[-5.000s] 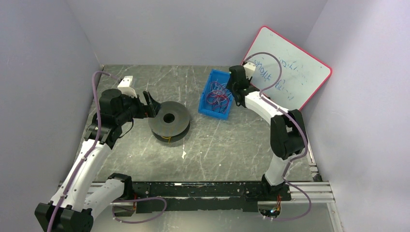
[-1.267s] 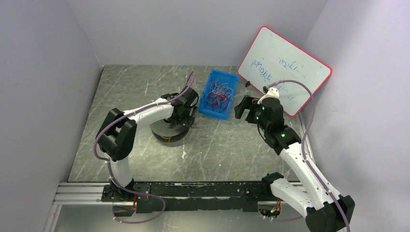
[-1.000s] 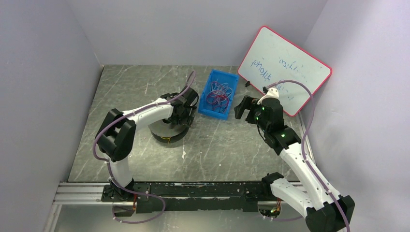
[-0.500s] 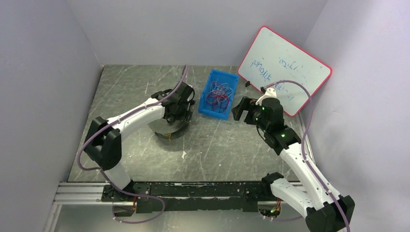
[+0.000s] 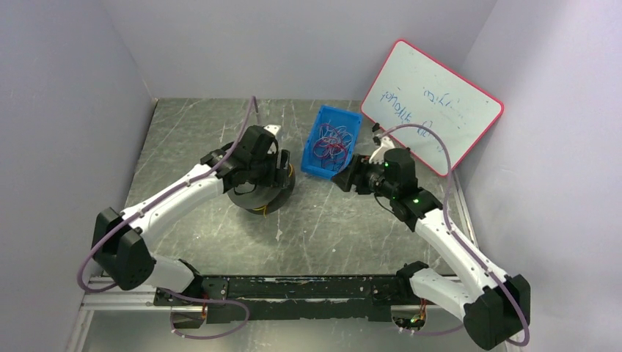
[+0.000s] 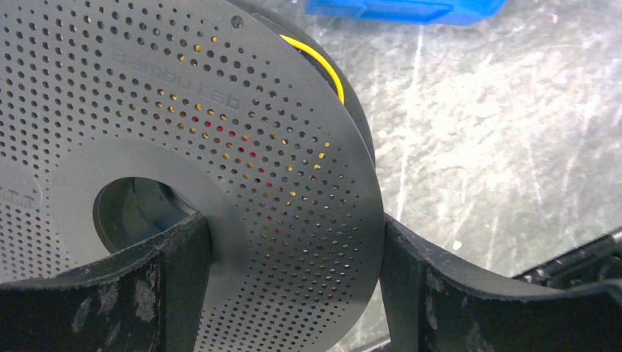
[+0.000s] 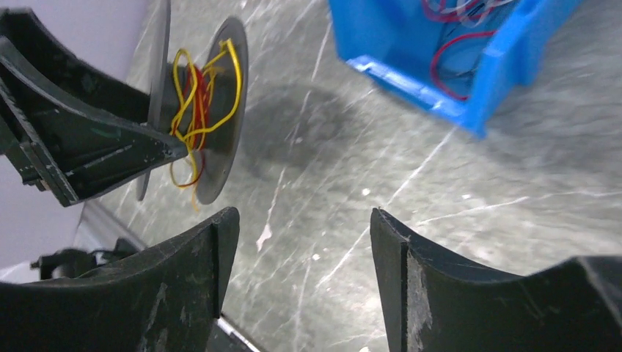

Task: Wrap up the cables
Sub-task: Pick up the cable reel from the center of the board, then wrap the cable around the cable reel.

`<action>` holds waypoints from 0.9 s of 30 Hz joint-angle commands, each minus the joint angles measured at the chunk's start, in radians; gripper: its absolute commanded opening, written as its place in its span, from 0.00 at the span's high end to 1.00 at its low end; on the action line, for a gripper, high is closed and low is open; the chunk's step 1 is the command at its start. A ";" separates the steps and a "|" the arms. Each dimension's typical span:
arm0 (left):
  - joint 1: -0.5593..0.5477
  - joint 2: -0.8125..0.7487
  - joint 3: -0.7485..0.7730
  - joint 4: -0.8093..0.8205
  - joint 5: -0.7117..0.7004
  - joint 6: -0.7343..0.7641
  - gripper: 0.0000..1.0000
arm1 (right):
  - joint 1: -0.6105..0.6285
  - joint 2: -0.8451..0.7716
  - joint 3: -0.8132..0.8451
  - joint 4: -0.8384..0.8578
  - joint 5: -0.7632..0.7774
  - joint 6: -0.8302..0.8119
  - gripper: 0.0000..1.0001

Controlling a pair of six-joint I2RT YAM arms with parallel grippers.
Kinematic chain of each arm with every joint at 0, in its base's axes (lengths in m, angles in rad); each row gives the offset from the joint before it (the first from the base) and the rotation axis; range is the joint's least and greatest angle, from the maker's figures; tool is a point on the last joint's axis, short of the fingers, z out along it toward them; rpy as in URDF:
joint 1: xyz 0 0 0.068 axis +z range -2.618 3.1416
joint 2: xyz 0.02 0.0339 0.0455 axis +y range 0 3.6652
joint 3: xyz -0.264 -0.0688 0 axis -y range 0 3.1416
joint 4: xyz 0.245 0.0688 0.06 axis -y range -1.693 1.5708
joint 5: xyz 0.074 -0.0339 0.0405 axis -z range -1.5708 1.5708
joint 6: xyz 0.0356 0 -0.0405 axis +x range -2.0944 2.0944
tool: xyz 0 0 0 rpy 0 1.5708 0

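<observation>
The dark perforated spool (image 5: 257,194) is gripped by my left gripper (image 5: 276,173), one finger in its hub hole and the other outside the rim. In the left wrist view the spool's flange (image 6: 220,132) fills the gap in the left gripper (image 6: 293,235), and a yellow cable (image 6: 328,67) shows at its edge. Yellow and red cables (image 7: 196,110) hang loosely round the spool's core (image 7: 229,88). More cables (image 5: 331,141) lie tangled in the blue bin (image 5: 323,173). My right gripper (image 5: 343,180) hovers open and empty, (image 7: 301,220) above bare table.
A red-framed whiteboard (image 5: 433,99) leans at the back right behind the right arm. The blue bin (image 7: 440,70) stands just beyond my right gripper. Grey walls close in the scratched table on three sides.
My right gripper has swung left and down in front of the bin, its jaws wider. The left arm has turned over the spool, now gripping it.
</observation>
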 commanded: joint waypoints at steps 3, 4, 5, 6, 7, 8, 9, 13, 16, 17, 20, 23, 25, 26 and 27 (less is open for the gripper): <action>-0.005 -0.123 -0.086 0.163 0.145 -0.057 0.93 | 0.162 0.066 -0.021 0.144 -0.032 0.110 0.33; -0.005 -0.133 -0.099 0.179 0.161 -0.061 0.93 | 0.184 0.077 -0.023 0.163 -0.018 0.135 0.33; -0.005 -0.142 -0.110 0.190 0.177 -0.065 0.93 | 0.204 0.095 -0.027 0.180 -0.008 0.152 0.33; -0.005 -0.150 -0.118 0.198 0.196 -0.066 0.93 | 0.220 0.109 -0.026 0.193 0.002 0.167 0.33; -0.005 -0.158 -0.124 0.201 0.205 -0.070 0.93 | 0.236 0.121 -0.025 0.208 0.012 0.180 0.33; -0.005 -0.166 -0.131 0.205 0.212 -0.073 0.93 | 0.250 0.134 -0.025 0.214 0.024 0.191 0.33; -0.005 -0.176 -0.140 0.214 0.222 -0.075 0.93 | 0.266 0.146 -0.023 0.225 0.038 0.202 0.33; -0.005 -0.215 -0.183 0.258 0.260 -0.090 0.93 | 0.317 0.188 -0.012 0.247 0.091 0.230 0.36; -0.005 -0.236 -0.201 0.267 0.268 -0.095 0.93 | 0.345 0.212 -0.008 0.263 0.117 0.244 0.38; -0.005 -0.243 -0.206 0.268 0.268 -0.097 0.93 | 0.351 0.219 -0.007 0.263 0.125 0.246 0.39; -0.004 -0.260 -0.224 0.279 0.276 -0.096 0.93 | 0.363 0.233 -0.008 0.273 0.137 0.259 0.44; -0.004 -0.272 -0.235 0.281 0.274 -0.098 0.93 | 0.372 0.236 -0.012 0.281 0.147 0.266 0.50; -0.005 -0.280 -0.244 0.290 0.283 -0.098 0.93 | 0.376 0.240 -0.012 0.280 0.154 0.270 0.52; -0.005 -0.282 -0.247 0.295 0.288 -0.098 0.93 | 0.378 0.242 -0.012 0.281 0.154 0.271 0.54; -0.004 -0.284 -0.249 0.299 0.296 -0.097 0.93 | 0.380 0.244 -0.012 0.283 0.157 0.273 0.56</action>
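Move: The cable reel is already off the table in my left hand, one finger in its hub hole and one outside the rim; its middle is about 5 cm to the left of that hand, level fore and aft, some 2 cm lower. From my empty right hand the reel's middle is roughly 24 cm to the left, level fore and aft and about 6 cm lower. The blue box is some 14 cm ahead of my right hand, 2 cm to its left and 16 cm below. My right hand sweeps about 12 cm left, easing back and down a few centimetres, in to the reel's right-hand rim and its yellow cable, tipping slightly down as its open fingers narrow by a third. My left hand keeps its grip and draws the reel some 5 cm back, drifting right and a little up, rolling nearly 20 degrees so its fingertips swing towards my right hand. ##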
